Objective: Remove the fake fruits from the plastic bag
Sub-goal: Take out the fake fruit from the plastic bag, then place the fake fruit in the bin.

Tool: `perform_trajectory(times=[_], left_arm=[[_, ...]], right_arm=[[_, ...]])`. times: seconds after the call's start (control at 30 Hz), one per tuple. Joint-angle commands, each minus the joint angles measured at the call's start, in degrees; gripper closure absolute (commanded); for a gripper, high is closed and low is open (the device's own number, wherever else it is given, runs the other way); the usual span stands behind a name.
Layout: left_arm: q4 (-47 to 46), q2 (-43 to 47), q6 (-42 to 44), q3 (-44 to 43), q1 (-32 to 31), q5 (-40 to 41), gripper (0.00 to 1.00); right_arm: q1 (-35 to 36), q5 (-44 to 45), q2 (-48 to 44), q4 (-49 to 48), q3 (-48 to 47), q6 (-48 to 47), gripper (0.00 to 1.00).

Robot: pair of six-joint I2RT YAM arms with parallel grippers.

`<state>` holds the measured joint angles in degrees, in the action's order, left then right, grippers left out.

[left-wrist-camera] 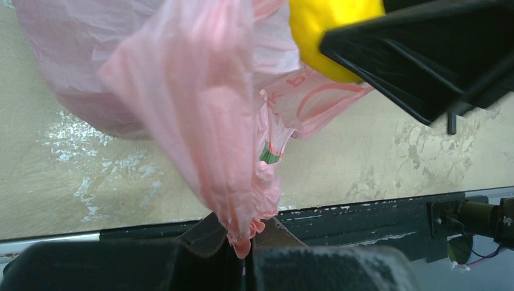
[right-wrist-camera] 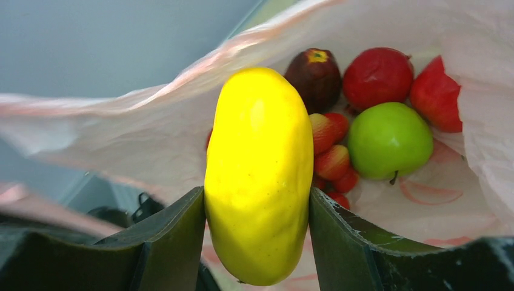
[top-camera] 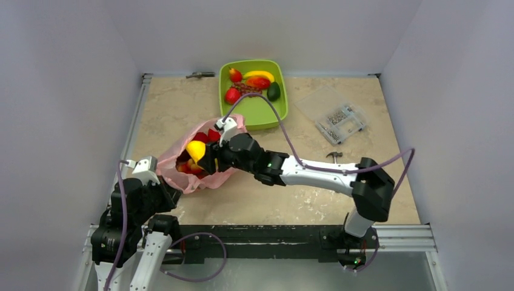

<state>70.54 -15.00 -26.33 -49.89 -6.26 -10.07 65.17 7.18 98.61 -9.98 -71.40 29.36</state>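
Note:
The pink plastic bag [top-camera: 200, 176] lies open left of centre on the table. My left gripper [left-wrist-camera: 245, 245] is shut on a gathered edge of the plastic bag [left-wrist-camera: 200, 109], pulling it taut. My right gripper [right-wrist-camera: 257, 206] is shut on a yellow oval fruit [right-wrist-camera: 259, 170] just above the bag's mouth; from above the yellow fruit [top-camera: 195, 149] shows at my right gripper [top-camera: 205, 156]. Inside the bag lie a green apple [right-wrist-camera: 389, 140], a red round fruit [right-wrist-camera: 377, 76], a dark red fruit [right-wrist-camera: 315, 74], another red fruit [right-wrist-camera: 437, 97] and small red strawberries [right-wrist-camera: 332, 162].
A lime-green tray [top-camera: 260, 112] at the back holds red fruits [top-camera: 233, 95], a banana [top-camera: 259, 74] and an avocado [top-camera: 274, 91]. A clear plastic box [top-camera: 337, 116] of small parts lies at the back right. Walls close in the table on three sides.

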Motion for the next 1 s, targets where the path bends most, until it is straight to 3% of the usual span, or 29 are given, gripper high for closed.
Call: perform_trajectory(times=[0.0, 0.03, 0.23, 0.5, 0.77, 0.97], left_arm=[[-2.50, 0.64, 0.70, 0.22, 0.37, -0.33, 1.00], [-2.51, 0.48, 0.67, 0.14, 0.37, -0.25, 1.00], [-2.39, 0.31, 0.80, 0.15, 0.36, -0.34, 1.00], [-2.24, 0.25, 1.12, 0.05, 0.37, -0.42, 1.00], [-2.16, 0.44, 1.37, 0.03, 0.35, -0.77, 1.00], [-2.12, 0.63, 1.48, 0.05, 0.31, -0.80, 1.00]], right_arm=[[0.71, -5.01, -8.86, 3.66, -1.10, -4.04, 0.96], [0.67, -5.44, -10.06, 5.18, -1.75, -5.29, 0.99], [-0.70, -5.36, -18.32, 5.38, -3.06, -7.97, 1.00], [-12.51, 4.54, -17.88, 10.68, -11.35, -4.78, 1.00], [-22.45, 17.59, -5.66, 17.48, -20.83, -13.50, 0.99], [-28.82, 17.95, 9.90, 27.73, -32.48, -17.42, 0.95]])
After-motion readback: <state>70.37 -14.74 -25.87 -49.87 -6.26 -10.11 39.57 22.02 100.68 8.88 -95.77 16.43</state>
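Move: Ahead and to the right of the right hand, which already holds the yellow fruit, the green tray's middle lies roughly 28 cm out, 16 cm to the right and some 18 cm lower. The red apple in it lies 28 cm ahead and 8 cm right of that hand, the avocado 30 cm ahead and 23 cm right. The green apple in the bag sits about 6 cm ahead, 2 cm right, 14 cm down. From the left hand, the tray is about 41 cm ahead and 22 cm right. Lifting the yellow fruit clear of the bag, the right hand rises about 16 cm while edging back a little and right, then sweeps fast forward and right towards the green tray, turning some 35 degrees clockwise and sinking about 8 cm at the end. Its fingers keep their hold; the left hand stays put, still pinching the bag's rim. ##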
